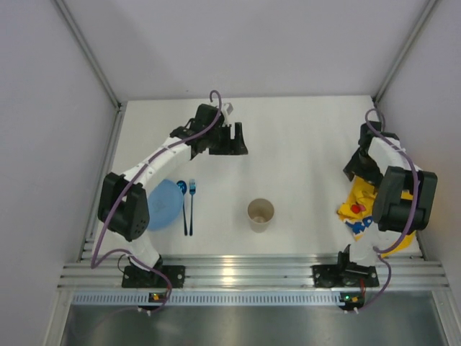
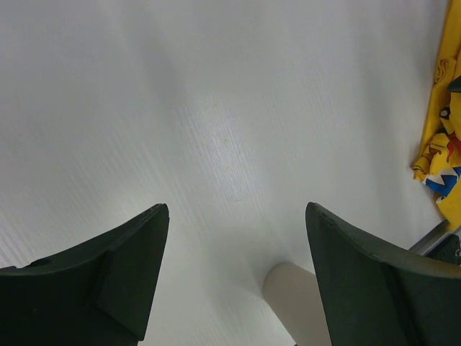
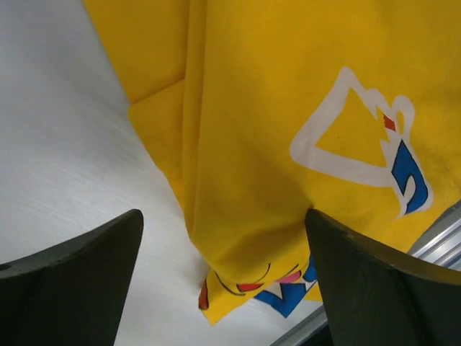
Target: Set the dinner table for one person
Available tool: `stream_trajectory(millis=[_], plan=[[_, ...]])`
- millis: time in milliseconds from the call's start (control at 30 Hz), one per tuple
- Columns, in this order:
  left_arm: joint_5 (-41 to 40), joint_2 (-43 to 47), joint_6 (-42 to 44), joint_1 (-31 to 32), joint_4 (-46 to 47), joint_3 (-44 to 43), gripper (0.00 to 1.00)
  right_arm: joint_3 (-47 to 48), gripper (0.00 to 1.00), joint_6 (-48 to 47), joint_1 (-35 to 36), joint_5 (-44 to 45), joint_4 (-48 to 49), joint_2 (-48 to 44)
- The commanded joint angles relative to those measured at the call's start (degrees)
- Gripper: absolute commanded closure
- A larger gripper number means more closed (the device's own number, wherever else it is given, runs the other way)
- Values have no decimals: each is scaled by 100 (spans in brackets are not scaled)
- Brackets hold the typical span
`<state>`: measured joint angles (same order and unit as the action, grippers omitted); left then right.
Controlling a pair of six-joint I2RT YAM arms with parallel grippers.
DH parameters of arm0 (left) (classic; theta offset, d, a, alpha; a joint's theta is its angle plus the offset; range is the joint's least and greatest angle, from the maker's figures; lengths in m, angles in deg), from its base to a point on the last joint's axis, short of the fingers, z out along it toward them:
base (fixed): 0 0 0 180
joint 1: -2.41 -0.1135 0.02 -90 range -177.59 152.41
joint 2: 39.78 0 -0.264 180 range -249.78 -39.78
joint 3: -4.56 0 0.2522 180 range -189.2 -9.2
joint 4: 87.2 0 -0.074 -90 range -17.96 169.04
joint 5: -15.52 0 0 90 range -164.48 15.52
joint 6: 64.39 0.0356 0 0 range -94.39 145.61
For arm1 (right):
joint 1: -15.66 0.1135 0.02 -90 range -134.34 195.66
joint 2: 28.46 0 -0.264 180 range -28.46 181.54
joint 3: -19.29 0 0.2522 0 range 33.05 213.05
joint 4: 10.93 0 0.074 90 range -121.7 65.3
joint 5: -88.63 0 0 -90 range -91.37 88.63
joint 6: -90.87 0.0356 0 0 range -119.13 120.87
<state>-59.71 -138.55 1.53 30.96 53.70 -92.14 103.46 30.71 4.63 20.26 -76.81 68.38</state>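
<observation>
The dinner table (image 1: 302,144) is a white top. On its left lie a blue plate (image 1: 162,204), a blue spoon (image 1: 184,205) and a blue fork (image 1: 192,205). A tan paper cup (image 1: 261,214) stands near the middle front. My left gripper (image 1: 234,144) hovers open over the bare far middle; in the left wrist view my left gripper (image 2: 236,209) holds nothing, with the cup (image 2: 295,303) low between the fingers. My right gripper (image 1: 358,173) hangs open over a crumpled yellow printed cloth (image 1: 360,209). In its own view my right gripper (image 3: 223,213) straddles a fold of the cloth (image 3: 288,108).
Grey panels wall the table on the left, back and right. A silver aluminium rail (image 1: 245,274) runs along the near edge and carries both arm bases. The cloth (image 2: 443,144) lies against the right front corner, partly under the right arm's elbow.
</observation>
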Motion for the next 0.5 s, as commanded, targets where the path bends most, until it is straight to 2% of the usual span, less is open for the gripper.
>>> stream_trajectory(millis=[0,67,100,167,200,267,300,467], plan=[[211,375,140,10,197,93,18,-220,12,126,-49,263,342,160],[211,384,192,1,153,102,18,-414,25,171,-49,281,457,248],[211,375,201,10,152,102,19,-466,43,179,-49,272,492,265],[185,366,219,10,144,85,19,-563,61,197,-40,254,519,327],[193,340,228,10,126,59,19,-590,80,206,-40,272,501,336],[185,305,263,1,91,-29,19,-608,96,250,-40,342,422,336],[185,296,280,1,47,-56,19,-616,100,241,-31,420,413,240],[167,314,254,10,47,-100,19,-897,100,22,-14,335,693,-165]])
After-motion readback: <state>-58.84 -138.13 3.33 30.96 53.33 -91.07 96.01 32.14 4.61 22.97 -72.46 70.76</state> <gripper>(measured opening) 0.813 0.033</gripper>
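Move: The right hand, open, is over the far-left part of the yellow cloth. The cloth's middle lies about 8 cm back, 3 cm to its right and 5 cm below; the cup, its nearest neighbour, stands roughly 36 cm to the hand's left and 12 cm back. From the left hand the cloth's middle is some 47 cm to the right, 15 cm back and 16 cm lower. The right hand sinks about 4 cm and draws back some 3 cm, closing its fingers to pinch the cloth. ##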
